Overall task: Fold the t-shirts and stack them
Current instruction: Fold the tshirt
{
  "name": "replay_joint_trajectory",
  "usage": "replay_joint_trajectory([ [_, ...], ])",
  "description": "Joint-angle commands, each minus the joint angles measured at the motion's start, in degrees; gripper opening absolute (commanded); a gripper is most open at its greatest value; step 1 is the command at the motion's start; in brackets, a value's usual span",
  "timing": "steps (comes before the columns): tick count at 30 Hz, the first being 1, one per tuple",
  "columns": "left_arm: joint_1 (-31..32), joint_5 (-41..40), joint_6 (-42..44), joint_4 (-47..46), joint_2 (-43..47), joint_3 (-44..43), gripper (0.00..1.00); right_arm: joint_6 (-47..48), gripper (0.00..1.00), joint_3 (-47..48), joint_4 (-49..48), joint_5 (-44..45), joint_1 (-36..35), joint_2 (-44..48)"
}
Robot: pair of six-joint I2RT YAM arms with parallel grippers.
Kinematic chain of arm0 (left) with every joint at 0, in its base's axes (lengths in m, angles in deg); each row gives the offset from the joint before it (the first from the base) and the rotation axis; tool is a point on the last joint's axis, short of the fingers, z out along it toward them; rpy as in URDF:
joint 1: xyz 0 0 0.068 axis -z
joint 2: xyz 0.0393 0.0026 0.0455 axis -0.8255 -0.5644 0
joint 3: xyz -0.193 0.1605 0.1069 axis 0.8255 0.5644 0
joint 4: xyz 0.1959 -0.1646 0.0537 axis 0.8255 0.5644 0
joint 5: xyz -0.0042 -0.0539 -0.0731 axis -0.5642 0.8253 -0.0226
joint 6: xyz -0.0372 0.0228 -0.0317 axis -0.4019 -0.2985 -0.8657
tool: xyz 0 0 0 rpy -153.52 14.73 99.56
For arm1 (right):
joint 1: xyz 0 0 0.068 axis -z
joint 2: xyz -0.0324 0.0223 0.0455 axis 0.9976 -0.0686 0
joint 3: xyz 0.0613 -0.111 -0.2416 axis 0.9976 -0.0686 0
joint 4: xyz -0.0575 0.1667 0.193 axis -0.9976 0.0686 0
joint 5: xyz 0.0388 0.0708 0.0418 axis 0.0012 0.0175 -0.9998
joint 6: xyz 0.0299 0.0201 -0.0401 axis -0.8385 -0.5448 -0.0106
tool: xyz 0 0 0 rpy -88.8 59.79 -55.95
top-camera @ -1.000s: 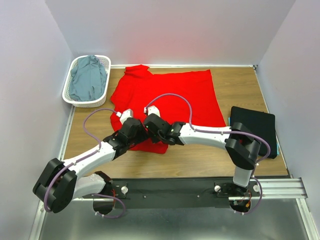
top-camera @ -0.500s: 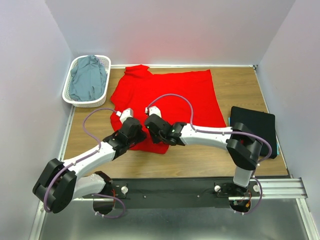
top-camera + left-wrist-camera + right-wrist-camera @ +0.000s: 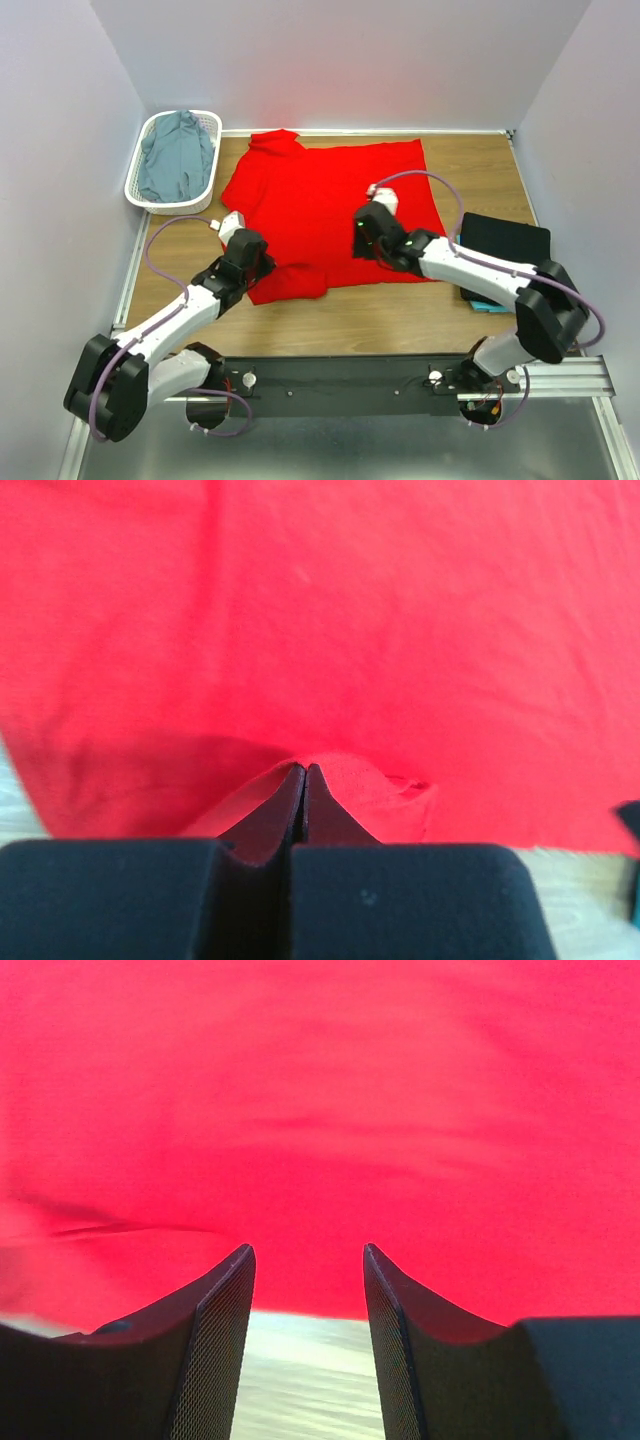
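Note:
The red t-shirt (image 3: 320, 195) lies spread on the wooden table (image 3: 400, 315). My left gripper (image 3: 258, 262) is at its near left corner, shut on a raised fold of the red t-shirt (image 3: 360, 780); the left gripper's (image 3: 305, 772) jaws are pressed together. My right gripper (image 3: 360, 243) hovers over the shirt's near edge, open, with only red t-shirt (image 3: 320, 1110) and bare wood (image 3: 305, 1380) between the right gripper's (image 3: 308, 1255) fingers. A folded black t-shirt (image 3: 510, 250) lies on a teal one (image 3: 482, 302) at the right. The grey-blue t-shirt (image 3: 178, 160) sits in the basket.
The white lattice basket (image 3: 150, 200) stands at the back left corner. Walls close in the table on the left, back and right. The arms' mounting rail (image 3: 350, 378) runs along the near edge.
My left gripper has shut on the shirt's near edge and pulled it left. My right gripper has opened, let go of the cloth and moved right. The shirt's near part lies wider.

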Motion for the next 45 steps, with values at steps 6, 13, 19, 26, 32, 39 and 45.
replay_joint_trajectory([
  [6,-8.01,1.27,4.47,-0.86,-1.93,-1.63,0.00,-1.60,0.55,-13.14,4.67,2.52,14.78,10.51],
  [13,-9.08,3.21,3.95,-4.12,-11.32,-4.62,0.00,-1.51,0.54,-10.78,4.41,2.26,15.75,2.72],
  [19,-11.28,4.79,0.61,-4.74,-16.17,-4.01,0.00,-1.77,0.54,-9.80,3.01,0.15,15.66,-2.50],
  [26,-19.18,6.37,2.80,-3.95,-17.75,-2.51,0.00,-2.57,0.54,-12.97,1.25,-2.05,15.66,-2.14],
  [32,-23.58,5.41,4.91,-2.11,-18.19,-2.51,0.00,-4.23,0.53,-16.83,-0.16,-4.69,15.49,-0.13],
  [39,-25.17,2.42,7.11,0.62,-17.05,-2.78,0.00,-8.88,0.53,-21.49,-0.95,-7.76,11.54,3.57],
  [45,-25.43,0.23,9.30,2.72,-15.74,-4.36,0.00,-12.58,0.53,-24.22,-0.95,-7.15,7.40,6.45],
])
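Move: The left hand already pinches a fold of the red t-shirt. The shirt's left edge lies about 12 cm to this hand's left, 4 cm ahead and 8 cm below, with the basket some 32 cm ahead and 28 cm left. From the open right hand, the shirt's near right part is about 14 cm right, 1 cm back and 10 cm below. The black pad is roughly 40 cm right and 2 cm ahead of that hand. Keeping its pinch on the fold, the left hand draws it about 12 cm left, a little forward and down near the table, turning some 15 degrees counter-clockwise. The right hand, fingers staying open, swings 13 cm right, sinks about 9 cm to touch the shirt's near right part, then drags the cloth back and left. ##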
